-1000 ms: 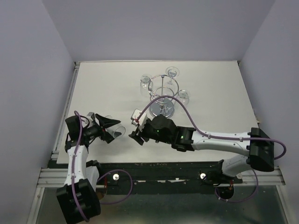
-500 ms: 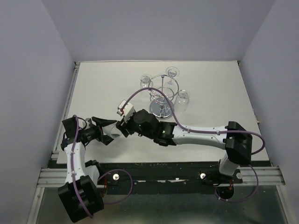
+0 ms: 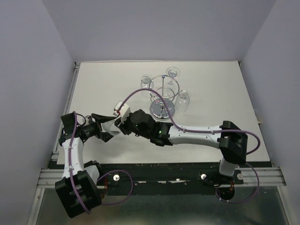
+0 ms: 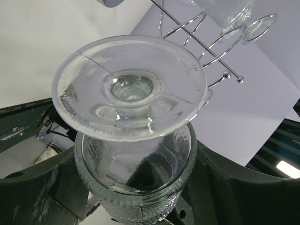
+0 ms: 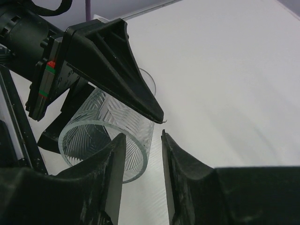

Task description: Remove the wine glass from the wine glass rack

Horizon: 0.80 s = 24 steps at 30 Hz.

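Observation:
My left gripper [image 3: 104, 129] is shut on the bowl of a clear ribbed wine glass [image 4: 133, 183]. The glass lies tilted in the grip, its round foot [image 4: 129, 86] toward the wrist camera. The chrome wine glass rack [image 3: 162, 93] stands mid-table, with three more glasses hanging from it. My right gripper [image 5: 143, 154] has reached the held wine glass [image 5: 105, 136]. One finger is inside the rim and the other outside, so the glass wall lies between the jaws with a gap still showing. A left finger [image 5: 112, 65] is clamped on the glass just above.
The rack's shiny round base [image 3: 162, 109] sits just behind the right forearm. Its wire arms [image 4: 206, 42] and a hanging glass [image 4: 234, 11] show beyond the held glass. White table [image 3: 220, 89], purple walls on three sides.
The right arm swung left from in front of the rack base to the glass in the left gripper, and its jaws narrowed. The left arm drew slightly left and away from the near edge.

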Motion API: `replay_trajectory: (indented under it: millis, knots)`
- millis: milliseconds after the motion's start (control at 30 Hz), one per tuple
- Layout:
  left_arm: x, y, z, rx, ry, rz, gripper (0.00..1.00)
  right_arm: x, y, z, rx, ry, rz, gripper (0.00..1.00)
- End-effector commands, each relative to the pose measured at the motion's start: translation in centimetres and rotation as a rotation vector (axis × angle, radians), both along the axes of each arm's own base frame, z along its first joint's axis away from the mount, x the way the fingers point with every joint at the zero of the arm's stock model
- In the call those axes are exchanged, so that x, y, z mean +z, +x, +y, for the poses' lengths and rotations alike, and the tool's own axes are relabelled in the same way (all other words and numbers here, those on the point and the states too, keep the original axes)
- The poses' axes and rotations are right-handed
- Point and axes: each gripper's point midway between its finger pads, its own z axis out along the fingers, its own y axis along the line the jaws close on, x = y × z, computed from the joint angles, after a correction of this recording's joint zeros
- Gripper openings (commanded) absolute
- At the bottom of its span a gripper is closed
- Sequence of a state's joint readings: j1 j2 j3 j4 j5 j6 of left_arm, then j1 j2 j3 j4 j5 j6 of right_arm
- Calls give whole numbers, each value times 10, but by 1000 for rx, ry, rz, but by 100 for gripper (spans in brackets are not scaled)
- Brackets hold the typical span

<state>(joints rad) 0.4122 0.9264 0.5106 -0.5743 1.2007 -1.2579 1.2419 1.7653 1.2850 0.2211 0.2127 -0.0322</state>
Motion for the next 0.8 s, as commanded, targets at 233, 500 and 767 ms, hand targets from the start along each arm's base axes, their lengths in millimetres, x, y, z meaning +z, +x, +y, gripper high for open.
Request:
replay_trajectory:
  millis: [233, 500, 767]
  knots:
    - [9, -3, -2, -13, -65, 46, 0, 8, 16, 22, -9, 55, -24, 33]
    - [12, 1, 0, -4, -48, 38, 4, 12, 26, 35, -27, 61, -41, 1]
    - [-6, 5, 17, 69, 75, -9, 99, 45, 36, 27, -37, 98, -122, 0]
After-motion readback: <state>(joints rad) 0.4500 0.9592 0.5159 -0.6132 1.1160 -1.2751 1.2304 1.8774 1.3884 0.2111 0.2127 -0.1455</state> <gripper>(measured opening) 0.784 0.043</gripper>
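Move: The glass is in the left gripper, its bowl right at the left hand point. From the right gripper the glass's middle lies about 4 cm to the left and 2 cm ahead, at nearly the same height, mouth towards the right hand and the near rim already between its half-open fingertips. The rack's middle stands some 15 cm ahead and 19 cm to the right of the right hand; its left-hand hanging glass is about 18 cm ahead and 12 cm right. Close the right fingers on the glass rim, one finger inside the mouth and one outside, from half open to nearly shut so that they pinch the wall, while easing that hand about 3 cm left, forward and a little down. Keep the left fingers around the bowl and let that hand sink and drift left some 2 cm, turning slightly. ##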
